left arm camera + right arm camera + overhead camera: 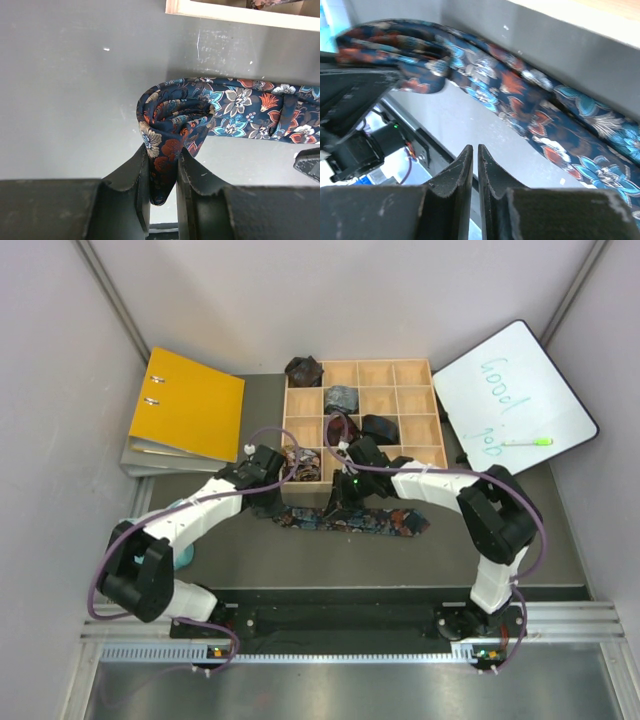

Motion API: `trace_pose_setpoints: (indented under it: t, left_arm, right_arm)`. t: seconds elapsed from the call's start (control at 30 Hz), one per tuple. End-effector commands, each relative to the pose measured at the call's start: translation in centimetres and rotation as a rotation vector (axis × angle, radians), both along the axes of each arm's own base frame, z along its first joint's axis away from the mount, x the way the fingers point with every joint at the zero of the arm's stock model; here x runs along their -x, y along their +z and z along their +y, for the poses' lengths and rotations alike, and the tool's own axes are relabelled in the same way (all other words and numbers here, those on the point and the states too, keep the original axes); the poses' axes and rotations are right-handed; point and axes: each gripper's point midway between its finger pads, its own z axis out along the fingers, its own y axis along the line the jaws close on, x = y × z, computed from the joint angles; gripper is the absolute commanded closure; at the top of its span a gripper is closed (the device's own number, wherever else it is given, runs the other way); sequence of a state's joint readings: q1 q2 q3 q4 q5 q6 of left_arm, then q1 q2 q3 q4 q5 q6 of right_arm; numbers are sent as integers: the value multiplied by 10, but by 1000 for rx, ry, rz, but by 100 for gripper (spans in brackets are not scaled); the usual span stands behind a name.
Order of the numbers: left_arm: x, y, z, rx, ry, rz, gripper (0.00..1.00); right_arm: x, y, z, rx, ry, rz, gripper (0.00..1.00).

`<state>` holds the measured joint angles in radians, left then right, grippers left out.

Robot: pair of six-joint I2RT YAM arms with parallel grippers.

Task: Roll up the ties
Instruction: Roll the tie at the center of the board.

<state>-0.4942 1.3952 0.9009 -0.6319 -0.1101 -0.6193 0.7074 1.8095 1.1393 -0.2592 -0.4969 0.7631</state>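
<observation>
A navy floral tie [385, 523] lies stretched along the dark table just in front of the wooden grid box [410, 375]. Its left end is curled into a loose roll [172, 112]. My left gripper [162, 152] is shut on the lower fold of that roll. The flat remainder [260, 112] runs off to the right. My right gripper [475, 148] hovers over the tie's middle [520, 95], shut with nothing between its fingers. In the box sit small rolled ties: a dark maroon one [303, 370], a grey-blue one [341, 397], a black one [380, 427] and a brown-patterned one [300, 462].
A yellow binder [188, 405] lies at the back left on a grey folder. A whiteboard [512, 395] with a green marker [528, 441] leans at the back right. The box's wooden front wall [240, 15] stands close behind the tie.
</observation>
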Motion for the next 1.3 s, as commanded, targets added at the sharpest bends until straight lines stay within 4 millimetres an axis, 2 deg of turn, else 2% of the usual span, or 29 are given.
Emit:
trace_pose_setpoints:
  t: [0.0, 0.17, 0.2, 0.23, 0.3, 0.33, 0.47, 0.53, 0.7, 0.8, 0.87, 1.03, 1.27]
  left_arm:
    - [-4, 14, 6, -125, -20, -29, 84]
    - [-11, 17, 2, -233, -36, -34, 85]
    - [-7, 18, 1, -263, -46, -23, 85]
    - [-13, 20, 2, -304, -41, -39, 85]
    - [-11, 22, 0, -360, -60, -35, 85]
    - [-16, 23, -1, -391, -59, -43, 85]
    - [-17, 23, -6, -468, -71, -52, 85]
    - [-15, 22, -12, -495, -81, -53, 85]
    - [-14, 22, -22, -547, -88, -76, 85]
    - [-14, 18, -32, -559, -97, -79, 85]
    - [-14, 16, -35, -581, -91, -76, 85]
    - [-17, 12, -44, -665, -114, -94, 86]
    - [-12, 7, -52, -806, -138, -124, 87]
  right_arm:
    - [-1, 4, -5, -15, -15, -23, 91]
    - [3, 3, -9, -14, -18, -27, 91]
    - [5, 1, -12, -9, -18, -24, 91]
    - [5, 2, -14, -10, -22, -27, 91]
    - [8, -1, -19, -5, -27, -19, 91]
    - [9, -2, -21, -6, -29, -15, 91]
    - [7, 5, -38, -52, -78, -4, 91]
    - [10, 1, -50, -44, -103, 8, 91]
    - [12, 9, -72, -43, -152, -16, 90]
    - [20, 13, -74, -92, -152, 8, 91]
    - [21, 24, -71, -149, -161, 4, 90]
    - [26, 35, -85, -183, -205, -7, 91]
    - [26, 37, -107, -192, -265, -15, 91]
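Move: The left hand already pinches the near edge of the rolled part; the roll's middle sits about 2 cm ahead, 1 cm right and 2 cm below it. The flat strip it is being taken over has its middle some 18 cm right, 1 cm ahead and 5 cm below. The rolled tie in the box's nearest left slot is about 11 cm ahead and 6 cm right of the left hand. From the right hand, the strip's middle lies roughly 6 cm right, 1 cm back and 5 cm below. Rightward over the flat strip, the left hand carries the still-pinched roll about 5 cm, rising slightly and then sinking again, while it tips some 40 degrees, left side up, until its fingers slant down and left. Making way, the shut right hand draws about 10 cm right along the strip towards the free end and 3 cm back, first dipping, then lifting. ##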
